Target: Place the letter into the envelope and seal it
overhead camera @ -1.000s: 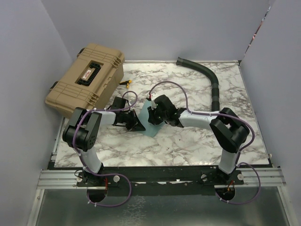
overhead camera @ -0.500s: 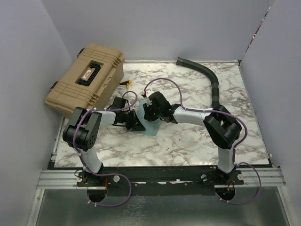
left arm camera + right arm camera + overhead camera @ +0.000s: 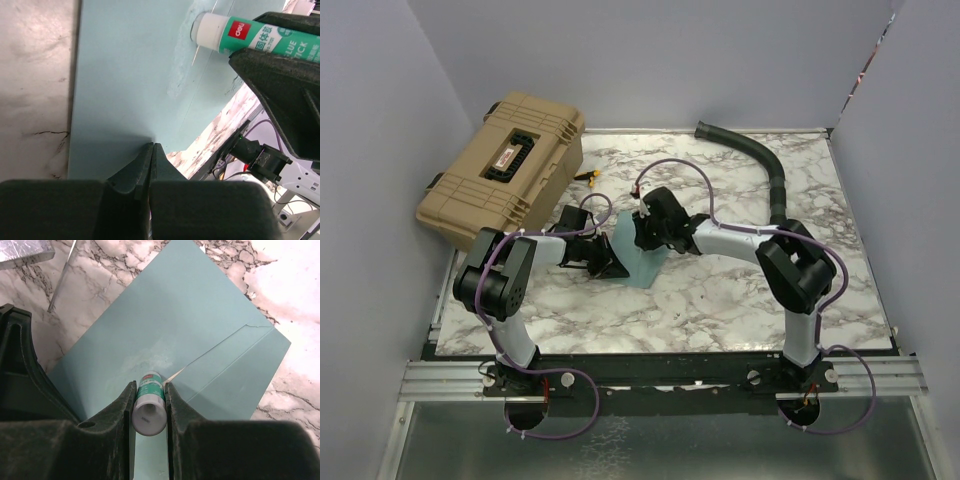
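The teal envelope (image 3: 642, 265) (image 3: 125, 75) (image 3: 210, 320) lies flat on the marble table between the two arms. My left gripper (image 3: 611, 268) (image 3: 152, 146) is shut, its closed tips pressing down on the envelope's near-left part. My right gripper (image 3: 643, 236) (image 3: 149, 385) is shut on a green-and-white glue stick (image 3: 149, 402) (image 3: 240, 37). The stick's tip touches the envelope by a flap seam, where a dull smear shows. A thin pale sliver peeks from the seam there. The letter is otherwise hidden.
A tan hard case (image 3: 505, 165) sits at the far left, half off the table. A small yellow-and-black object (image 3: 588, 177) lies beside it. A black corrugated hose (image 3: 768, 170) curves along the far right. Walls close in on three sides.
My right gripper has slid the glue stick a short way across the envelope toward the far side. The left gripper has stayed put on the envelope.
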`<state>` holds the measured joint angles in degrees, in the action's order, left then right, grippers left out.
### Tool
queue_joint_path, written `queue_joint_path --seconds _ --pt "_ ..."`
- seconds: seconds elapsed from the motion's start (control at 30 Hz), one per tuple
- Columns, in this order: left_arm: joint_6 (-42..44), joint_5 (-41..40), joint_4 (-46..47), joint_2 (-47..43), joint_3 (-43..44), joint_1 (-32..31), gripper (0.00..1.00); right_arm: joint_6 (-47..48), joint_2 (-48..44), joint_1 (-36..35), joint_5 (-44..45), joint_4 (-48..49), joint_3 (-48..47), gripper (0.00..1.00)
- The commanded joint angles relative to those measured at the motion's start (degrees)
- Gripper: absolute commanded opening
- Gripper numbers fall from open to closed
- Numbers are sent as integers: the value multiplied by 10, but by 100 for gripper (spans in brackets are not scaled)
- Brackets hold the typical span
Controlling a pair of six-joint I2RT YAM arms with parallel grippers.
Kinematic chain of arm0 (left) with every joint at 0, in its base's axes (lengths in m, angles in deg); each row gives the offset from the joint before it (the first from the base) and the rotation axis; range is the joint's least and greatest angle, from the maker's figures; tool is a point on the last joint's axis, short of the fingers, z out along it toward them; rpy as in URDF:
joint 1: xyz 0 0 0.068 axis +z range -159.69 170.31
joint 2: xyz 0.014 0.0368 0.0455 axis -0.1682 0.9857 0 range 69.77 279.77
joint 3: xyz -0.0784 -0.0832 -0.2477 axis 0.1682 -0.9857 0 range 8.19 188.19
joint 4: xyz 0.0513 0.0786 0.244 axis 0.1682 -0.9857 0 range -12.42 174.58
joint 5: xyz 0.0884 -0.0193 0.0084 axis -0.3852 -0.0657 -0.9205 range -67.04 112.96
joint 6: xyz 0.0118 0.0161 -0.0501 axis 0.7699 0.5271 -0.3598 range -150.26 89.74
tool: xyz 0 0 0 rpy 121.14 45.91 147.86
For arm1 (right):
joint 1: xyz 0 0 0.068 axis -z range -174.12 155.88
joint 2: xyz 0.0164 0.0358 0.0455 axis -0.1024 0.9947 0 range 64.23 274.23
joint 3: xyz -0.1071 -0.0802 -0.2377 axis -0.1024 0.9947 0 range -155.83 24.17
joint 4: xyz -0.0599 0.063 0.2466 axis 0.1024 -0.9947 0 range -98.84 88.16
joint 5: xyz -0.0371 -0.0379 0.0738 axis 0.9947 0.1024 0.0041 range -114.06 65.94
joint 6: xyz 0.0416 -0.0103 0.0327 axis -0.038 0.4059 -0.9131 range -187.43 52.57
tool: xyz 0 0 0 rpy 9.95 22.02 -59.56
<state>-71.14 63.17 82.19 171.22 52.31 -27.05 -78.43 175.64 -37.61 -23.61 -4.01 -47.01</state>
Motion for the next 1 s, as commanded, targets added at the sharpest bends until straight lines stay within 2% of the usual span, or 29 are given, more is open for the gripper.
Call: queue_joint_path --seconds 0.0,0.17,0.4,0.67,0.83,0.97 --pt "28 -86 -48 24 -20 1 0 1 -29 5 -45 -60 -7 1" --pt "27 -83 -48 22 -15 1 0 -44 -85 19 -67 -78 -18 1" --pt "27 -63 -49 9 4 2 1 -156 -143 102 -159 -90 26 1" --pt "7 2 -49 -20 61 1 38 -276 -172 227 -327 -98 135 3" --pt "-16 24 -49 -38 94 1 56 -311 -177 245 -330 -115 171 4" --pt "-28 26 -50 -48 110 1 62 -335 -164 252 -329 -113 194 5"
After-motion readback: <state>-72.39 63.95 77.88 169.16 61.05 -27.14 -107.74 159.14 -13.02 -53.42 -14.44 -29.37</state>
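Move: The right hand holds the glue stick with its end down on the envelope. The bare table it is bound for lies about 14 cm to its right, 5 cm back and 4 cm lower. The open flap lies 4 cm right and 1 cm back of this hand, the envelope's body 5 cm left and 3 cm back. From the left hand, whose shut tips press on the body, the flap lies about 10 cm right and 8 cm ahead. Lift the glue stick off the envelope with the right gripper, swing it right over the flap in an arc some 9 cm high, then lower it about 7 cm beside the envelope, drawing back as it sinks, wrist rolling clockwise and grip kept. Midway, raise the left fingertips off the paper, up 5 cm and forward over the envelope, opening past halfway. ##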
